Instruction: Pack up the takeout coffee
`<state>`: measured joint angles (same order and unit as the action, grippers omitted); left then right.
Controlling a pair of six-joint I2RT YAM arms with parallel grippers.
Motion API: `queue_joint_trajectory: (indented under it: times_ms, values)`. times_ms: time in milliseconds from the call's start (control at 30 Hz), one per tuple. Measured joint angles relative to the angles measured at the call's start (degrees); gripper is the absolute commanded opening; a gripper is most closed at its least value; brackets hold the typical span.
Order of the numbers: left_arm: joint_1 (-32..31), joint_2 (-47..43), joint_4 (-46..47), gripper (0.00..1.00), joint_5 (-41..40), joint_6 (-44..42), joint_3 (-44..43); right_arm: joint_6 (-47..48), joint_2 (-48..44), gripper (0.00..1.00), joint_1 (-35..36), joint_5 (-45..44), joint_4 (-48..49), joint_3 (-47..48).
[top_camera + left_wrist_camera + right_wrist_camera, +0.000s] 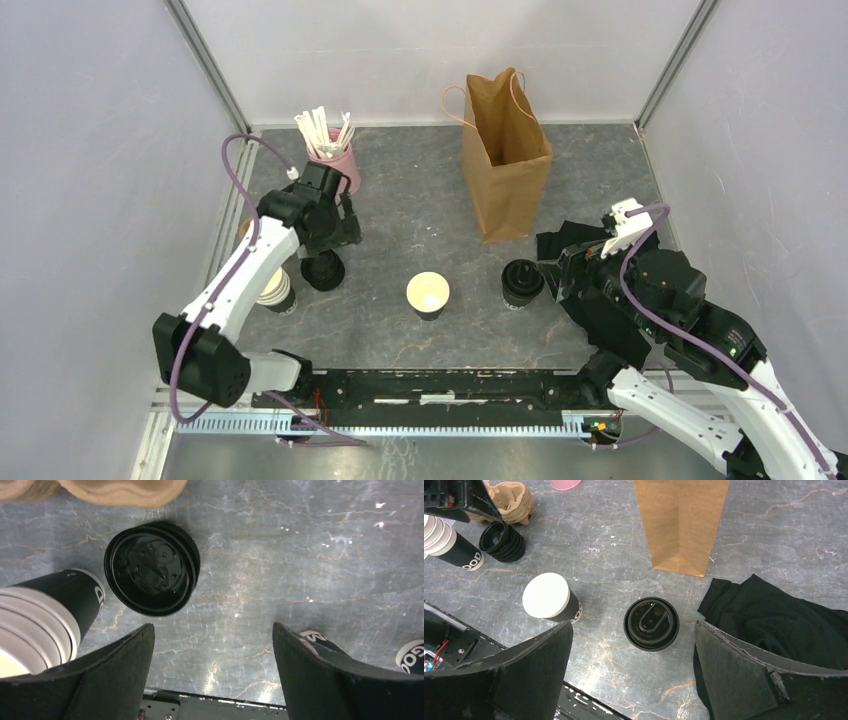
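One takeout coffee cup (521, 283) (651, 623), dark with a black lid on, stands right of centre. A second dark cup (428, 295) (549, 597) stands at the centre without a lid, its cream inside showing. The brown paper bag (507, 160) (679, 520) stands upright and open behind them. My right gripper (552, 278) (634, 645) is open and empty, just to the right of the lidded cup. My left gripper (330, 243) (212, 645) is open and empty, above a stack of black lids (322, 270) (151, 575).
A nested stack of spare cups (275, 290) (45, 615) lies left of the lids. Brown cardboard carriers (120, 490) (509, 500) sit behind them. A pink cup of white sticks (335, 160) stands at the back left. A black cloth (570, 240) (774, 610) lies by my right gripper.
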<state>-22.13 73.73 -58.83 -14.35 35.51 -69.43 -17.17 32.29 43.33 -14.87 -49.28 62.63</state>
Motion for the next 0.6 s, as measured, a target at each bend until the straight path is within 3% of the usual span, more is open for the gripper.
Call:
queue_joint_trajectory:
  times_ms: [233, 600]
  values:
    - [12.2, 7.8, 4.6, 0.63, 12.1, -8.2, 1.3, -0.8, 0.1, 0.98, 0.0, 0.8, 0.0, -0.1]
    - [14.1, 15.7, 6.7, 0.51, 17.5, -10.5, 1.3, -1.0, -0.6, 0.98, 0.0, -0.1, -1.4, -0.1]
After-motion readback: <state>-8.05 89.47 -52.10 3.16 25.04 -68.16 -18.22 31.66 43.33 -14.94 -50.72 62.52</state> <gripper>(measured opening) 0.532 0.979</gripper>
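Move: The stack of black lids sits about 11 cm below the left hand, some 4 cm to its left and roughly level with it fore and aft. The cup stack stands about 8 cm farther left of the lids and 3 cm nearer the base; the cardboard carrier is around 9 cm beyond the lids and 7 cm left of them. From the right hand the lids lie some 46 cm left, 8 cm ahead and 26 cm below. The lid stack is what the empty left hand comes down towards: it sinks about 7 cm, reaching some 3 cm forward with a slight drift left early on. The fingers tip about 15 degrees nearer to straight down, the hand's left side dips a little, and the jaws narrow from wide open to about half, ending close above the near lid's rim; contact can't be made out. ##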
